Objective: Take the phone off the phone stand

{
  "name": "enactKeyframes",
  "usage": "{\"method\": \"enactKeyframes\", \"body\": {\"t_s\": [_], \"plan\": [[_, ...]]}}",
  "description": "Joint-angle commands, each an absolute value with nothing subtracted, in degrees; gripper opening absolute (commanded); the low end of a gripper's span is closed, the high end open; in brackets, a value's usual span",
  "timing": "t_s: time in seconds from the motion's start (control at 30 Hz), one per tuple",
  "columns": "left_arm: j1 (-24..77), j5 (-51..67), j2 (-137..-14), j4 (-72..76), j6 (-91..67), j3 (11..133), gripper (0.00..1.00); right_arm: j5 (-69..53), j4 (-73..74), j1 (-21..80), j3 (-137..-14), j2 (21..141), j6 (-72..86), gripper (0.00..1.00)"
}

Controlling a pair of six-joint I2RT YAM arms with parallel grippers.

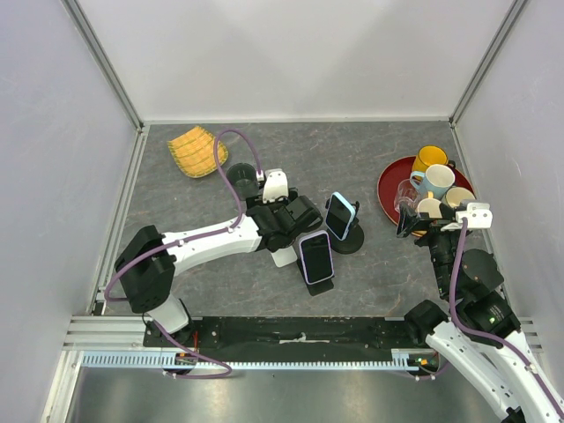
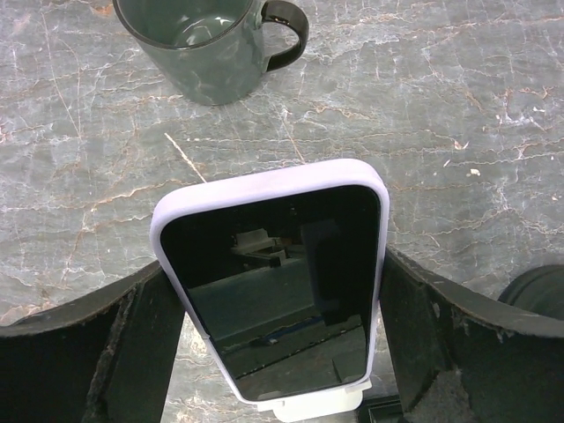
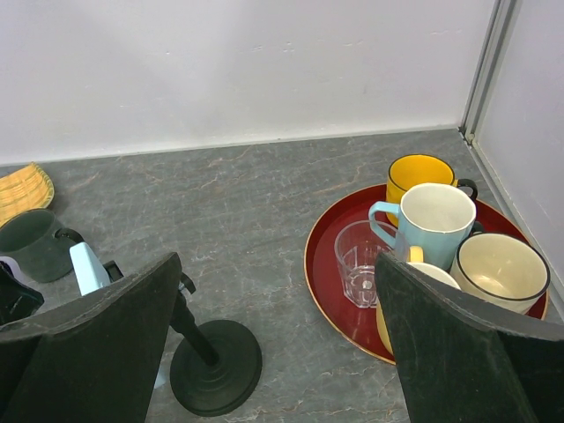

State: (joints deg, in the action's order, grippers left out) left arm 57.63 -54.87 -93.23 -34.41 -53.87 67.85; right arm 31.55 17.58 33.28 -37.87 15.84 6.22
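A phone [image 1: 315, 256] in a lilac case leans on a phone stand [image 1: 319, 286] near the table's middle, its dark screen facing up. In the left wrist view the phone [image 2: 273, 282] rests in the stand's white cradle [image 2: 322, 407]. My left gripper [image 1: 270, 211] is open around it. Its fingers [image 2: 132, 352] flank the phone's two long edges, very close to them. My right gripper [image 1: 419, 227] hangs open and empty by the red tray; its wrist view shows that gripper [image 3: 278, 264] holding nothing.
A second phone [image 1: 339, 214] in a blue case sits on a black round-based stand [image 1: 350, 240] just right of the first. A dark green mug [image 2: 207, 44] stands beyond the left gripper. The red tray [image 1: 388, 189] holds several mugs and a glass [image 3: 363, 262]. A yellow ribbed dish [image 1: 196, 150] lies at the back left.
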Motion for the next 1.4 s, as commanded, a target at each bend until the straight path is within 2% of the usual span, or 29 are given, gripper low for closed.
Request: {"method": "enactKeyframes", "body": {"t_s": [0.0,0.07,0.13,0.6,0.77,1.03,1.23,1.37], "plan": [[57.92,-55.99,-92.2,-33.75,-57.57,68.03,0.84,31.82,15.56,33.75,-37.62,15.56,6.06,0.98],[57.92,-55.81,-91.5,-33.75,-57.39,67.94,0.81,31.82,15.47,33.75,-37.62,15.56,6.06,0.98],[57.92,-55.72,-91.06,-33.66,-57.31,68.03,0.74,31.73,15.47,33.75,-37.62,15.47,6.06,0.98],[57.92,-54.23,-86.05,-30.68,-54.05,69.43,0.15,31.38,15.47,33.75,-37.53,15.91,6.06,0.98],[57.92,-53.7,-84.38,-29.18,-51.77,70.13,0.06,31.38,15.47,33.75,-37.44,16.17,6.06,0.98],[56.87,-53.71,-79.55,-25.93,-40.37,71.89,0.02,30.94,15.47,33.84,-37.53,16.79,6.15,0.98],[48.88,-42.56,-74.81,-30.31,-35.43,73.3,0.02,30.59,15.47,33.84,-37.62,17.23,6.33,0.98],[38.53,-35.78,-71.64,-35.32,-33.23,72.86,0.02,30.67,15.47,33.93,-37.62,17.31,6.33,0.98]]}}
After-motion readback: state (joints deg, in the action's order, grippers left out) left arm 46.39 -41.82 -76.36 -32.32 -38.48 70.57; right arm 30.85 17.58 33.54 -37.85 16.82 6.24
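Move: The left hand's open fingers already straddle the phone on the white stand, its middle at about the hand point. The white stand lies about 4 cm back, 2 cm right and 5 cm lower; the mug some 12 cm ahead, 8 cm left and 6 cm lower. The phone on the black stand is about 11 cm back, 12 cm right; the blue phone level ahead, 18 cm right. From the right hand, the white-stand phone is about 12 cm ahead, 31 cm left, 19 cm below. Left fingers pinch the phone by its two long side edges, their squeeze rising at the outset with hardly any change in gap, and keep that hold. The hand lifts slowly, nearly straight up off the white stand, then faster, swinging left and a little forward; about 10 cm up and 5 cm left in all, rolling some 10 degrees with its left side sinking. ##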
